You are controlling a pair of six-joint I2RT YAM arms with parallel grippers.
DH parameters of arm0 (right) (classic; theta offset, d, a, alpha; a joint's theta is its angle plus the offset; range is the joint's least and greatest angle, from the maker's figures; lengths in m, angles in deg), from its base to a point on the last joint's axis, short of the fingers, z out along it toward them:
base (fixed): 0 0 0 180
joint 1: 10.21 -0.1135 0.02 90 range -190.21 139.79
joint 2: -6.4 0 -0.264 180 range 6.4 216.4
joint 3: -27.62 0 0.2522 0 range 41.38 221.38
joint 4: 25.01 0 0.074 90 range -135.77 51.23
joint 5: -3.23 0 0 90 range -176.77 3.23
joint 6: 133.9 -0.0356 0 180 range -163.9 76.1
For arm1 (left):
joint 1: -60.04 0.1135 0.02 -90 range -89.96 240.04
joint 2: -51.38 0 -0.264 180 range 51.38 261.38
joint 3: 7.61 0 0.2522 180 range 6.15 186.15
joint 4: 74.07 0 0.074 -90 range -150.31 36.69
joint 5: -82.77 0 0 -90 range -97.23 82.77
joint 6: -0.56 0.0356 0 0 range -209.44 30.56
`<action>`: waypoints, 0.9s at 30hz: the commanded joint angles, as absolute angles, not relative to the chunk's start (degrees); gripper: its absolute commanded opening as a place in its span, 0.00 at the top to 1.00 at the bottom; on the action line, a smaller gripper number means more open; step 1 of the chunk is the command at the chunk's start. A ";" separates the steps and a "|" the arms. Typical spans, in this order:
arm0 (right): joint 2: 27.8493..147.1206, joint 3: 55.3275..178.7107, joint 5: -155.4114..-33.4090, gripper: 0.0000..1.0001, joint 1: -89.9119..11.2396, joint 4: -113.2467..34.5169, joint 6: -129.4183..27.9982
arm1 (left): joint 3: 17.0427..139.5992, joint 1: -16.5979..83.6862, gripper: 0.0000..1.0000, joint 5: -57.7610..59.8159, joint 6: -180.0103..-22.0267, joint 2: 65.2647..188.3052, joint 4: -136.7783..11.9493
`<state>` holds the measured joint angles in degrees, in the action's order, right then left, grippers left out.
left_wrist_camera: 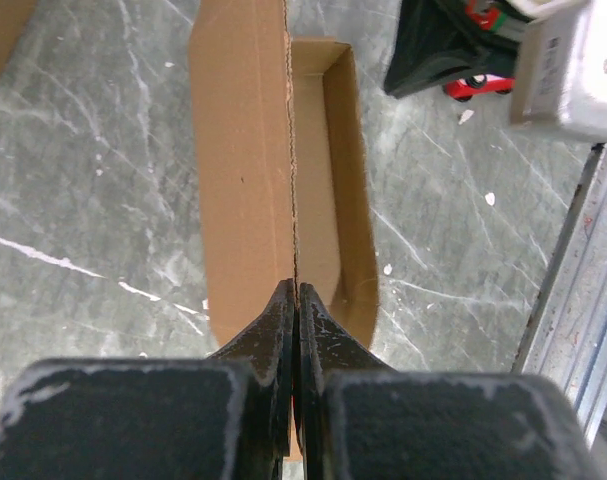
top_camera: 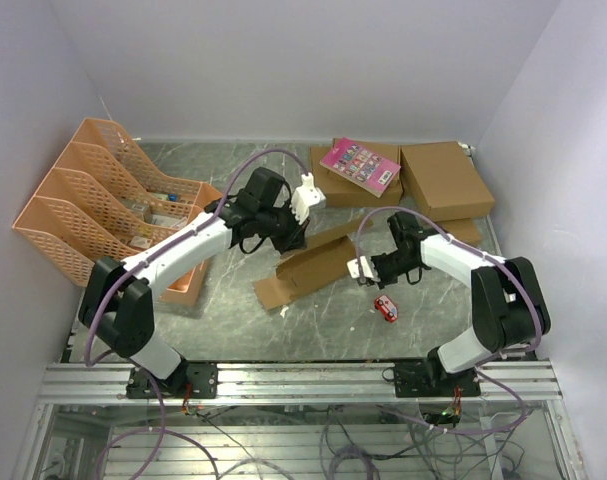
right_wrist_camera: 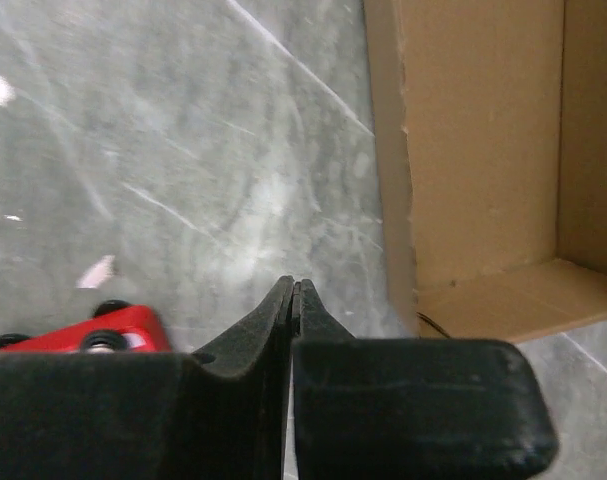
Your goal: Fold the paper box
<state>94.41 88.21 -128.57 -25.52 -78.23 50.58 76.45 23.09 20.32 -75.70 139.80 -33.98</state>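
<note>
The paper box [top_camera: 313, 262] lies half folded in the middle of the table, a long brown cardboard piece with one wall raised. My left gripper [top_camera: 288, 238] is shut on the thin top edge of that upright wall [left_wrist_camera: 294, 200]. In the left wrist view the cardboard edge runs straight out from between the fingertips, with the open trough [left_wrist_camera: 333, 170] to its right. My right gripper [top_camera: 371, 272] is at the box's right end, shut with nothing between its fingers. In the right wrist view the box corner [right_wrist_camera: 483, 160] is just right of the closed tips.
A small red toy car [top_camera: 385, 308] lies on the table near the right gripper [right_wrist_camera: 295, 285]. Two larger brown boxes [top_camera: 443, 180] stand at the back right, one bearing a pink booklet [top_camera: 360, 165]. Orange file racks [top_camera: 93, 205] fill the left side. A metal rail [top_camera: 303, 380] runs along the near edge.
</note>
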 commanded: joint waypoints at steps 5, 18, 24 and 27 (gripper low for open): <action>93.87 86.47 -113.43 1.00 -28.67 -54.34 37.22 | 78.40 23.91 0.93 28.70 -72.86 142.02 -30.86; 88.73 89.39 -133.17 0.89 -18.85 -66.91 39.41 | 78.20 28.05 0.93 30.19 -75.39 141.07 -33.45; 86.57 93.98 -148.37 0.52 -6.78 -80.68 41.19 | 77.42 29.45 0.93 31.37 -75.57 140.23 -35.80; 84.32 93.43 -151.22 0.28 -6.26 -68.55 23.06 | 77.45 29.49 0.93 32.23 -74.92 139.70 -36.77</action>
<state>87.35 92.56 -141.01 -7.09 -73.60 38.06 76.67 29.28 29.43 -75.33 141.62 -33.74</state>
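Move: My left hand still grips the top edge of the paper box's far wall; the box's middle lies about 6 cm to its right, 2 cm back and some 13 cm below. My right hand, shut and low over the table, has the box's right end about 6 cm ahead and 3 cm to its left. The toy car sits about 7 cm behind my right hand and 3 cm to its right. I sweep my shut right hand forward about 7 cm, low across the box's right end, then lift it and swing it some 6 cm to my right, clear of the cardboard, opening the fingers to more than half and turning clockwise. My left hand keeps its pinch on the far wall, dipping slightly back and down, then easing forward and left a couple of centimetres. ##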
